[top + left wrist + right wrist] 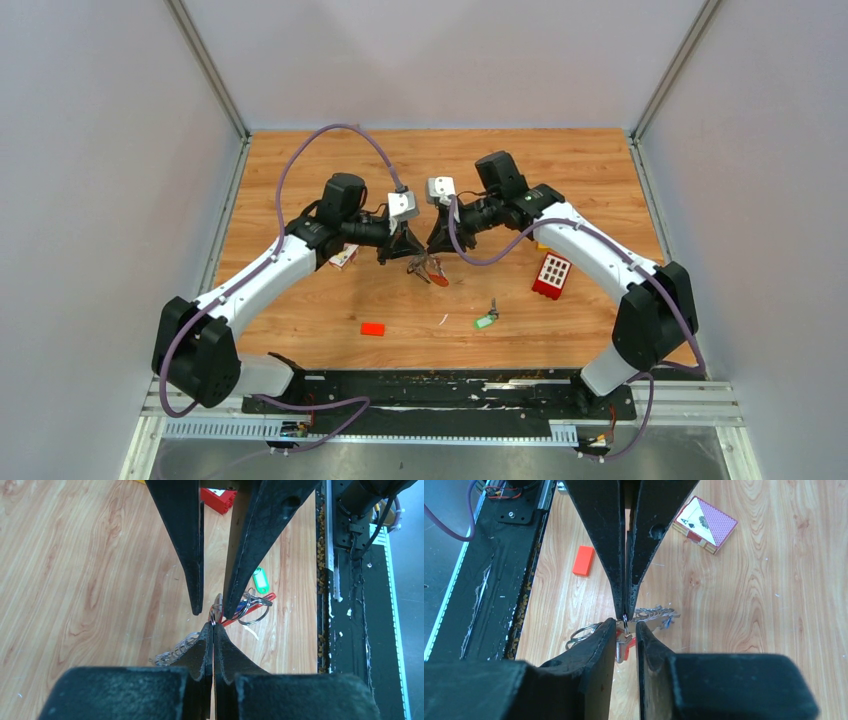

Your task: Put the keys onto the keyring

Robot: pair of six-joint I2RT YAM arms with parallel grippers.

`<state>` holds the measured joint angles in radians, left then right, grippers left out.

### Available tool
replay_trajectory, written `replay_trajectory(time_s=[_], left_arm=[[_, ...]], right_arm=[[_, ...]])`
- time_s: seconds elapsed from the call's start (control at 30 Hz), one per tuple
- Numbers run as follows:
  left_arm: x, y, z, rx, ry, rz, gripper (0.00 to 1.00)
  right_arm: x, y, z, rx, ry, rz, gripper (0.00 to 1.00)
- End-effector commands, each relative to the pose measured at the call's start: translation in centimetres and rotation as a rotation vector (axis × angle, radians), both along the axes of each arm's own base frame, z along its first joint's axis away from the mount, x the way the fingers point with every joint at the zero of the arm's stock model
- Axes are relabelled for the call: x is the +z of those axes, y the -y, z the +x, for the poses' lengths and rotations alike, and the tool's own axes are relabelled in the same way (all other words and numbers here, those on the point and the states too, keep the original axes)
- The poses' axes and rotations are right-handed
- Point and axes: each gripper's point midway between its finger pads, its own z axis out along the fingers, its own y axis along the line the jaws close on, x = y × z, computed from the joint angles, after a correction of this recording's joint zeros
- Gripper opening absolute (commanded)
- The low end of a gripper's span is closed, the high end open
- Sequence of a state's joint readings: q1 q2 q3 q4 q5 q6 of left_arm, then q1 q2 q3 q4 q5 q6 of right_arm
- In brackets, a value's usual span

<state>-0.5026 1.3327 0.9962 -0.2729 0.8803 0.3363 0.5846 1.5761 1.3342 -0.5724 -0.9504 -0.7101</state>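
The keyring (428,268), a small bunch with a red strap (256,604), steel rings and a grey chain (175,651), hangs well above the table's middle. My left gripper (213,625) is shut on one thin ring of it. My right gripper (626,626) meets it tip to tip, jaws a little apart. The ring and a small metal piece (621,649) sit loose in that gap. A key with a green tag (486,320) lies alone on the wood nearer the front, also in the left wrist view as the green tag (260,580).
A red studded brick (551,275) stands right of the grippers. An orange block (373,328) lies front left. A card pack (343,256) sits by the left arm. The black base plate (440,390) runs along the front edge.
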Motion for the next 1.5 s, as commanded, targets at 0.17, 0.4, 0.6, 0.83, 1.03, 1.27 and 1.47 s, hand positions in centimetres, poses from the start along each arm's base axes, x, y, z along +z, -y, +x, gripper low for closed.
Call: replay_trajectory(time_s=[0.17,0.4,0.6,0.83,1.03,1.27,1.47], left_arm=[[2.6,0.6,0.1,-0.038,0.094,-0.055,0.0],[2.3,0.6,0.0,-0.043,0.098,-0.062,0.0],[2.7,0.7,0.9,-0.017,0.127,-0.085,0.03],[3.8,0.1,1.6,0.003,0.144,-0.204,0.32],[3.9,0.6,1.7,0.01,0.139,-0.262,0.37],[4.6,0.9,1.4,0.002,0.127,-0.316,0.36],[4.6,0.7,0.8,-0.022,0.132,-0.309,0.34]], right_arm=[[-1.0,-0.6,-0.3,0.046,0.002,-0.011,0.17],[-1.0,-1.0,-0.6,0.053,-0.014,-0.003,0.04],[0.4,-1.0,-0.3,0.025,-0.02,0.039,0.0],[3.8,0.5,0.3,-0.004,-0.061,0.14,0.0],[4.7,0.5,-0.3,0.018,-0.086,0.172,0.0],[4.6,0.5,-0.1,0.012,-0.084,0.173,0.0],[4.4,0.7,0.1,0.001,-0.08,0.169,0.0]])
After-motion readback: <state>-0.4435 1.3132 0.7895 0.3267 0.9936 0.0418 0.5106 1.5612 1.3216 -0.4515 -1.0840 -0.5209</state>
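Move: At the left fingertips, which already pinch it, the keyring hangs with its keys a few centimetres below. From the slightly open right hand it lies about 1 cm left and 2 cm below, straight across. On the table some 15 cm below the right hand, the green key tag sits about 8 cm back and 11 right, the red block 9 back and 11 left, and the card box 6 ahead and 18 left. Lowering about 2 cm over the keyring in the left hand's grip, the right hand shuts on it, and only then does the left gripper open by about a third to let go. The right then carries the ring up some 4.5 cm, slightly forward; the left follows with open jaws, up and a little forward, tilting its fingers about 15 degrees towards level. ##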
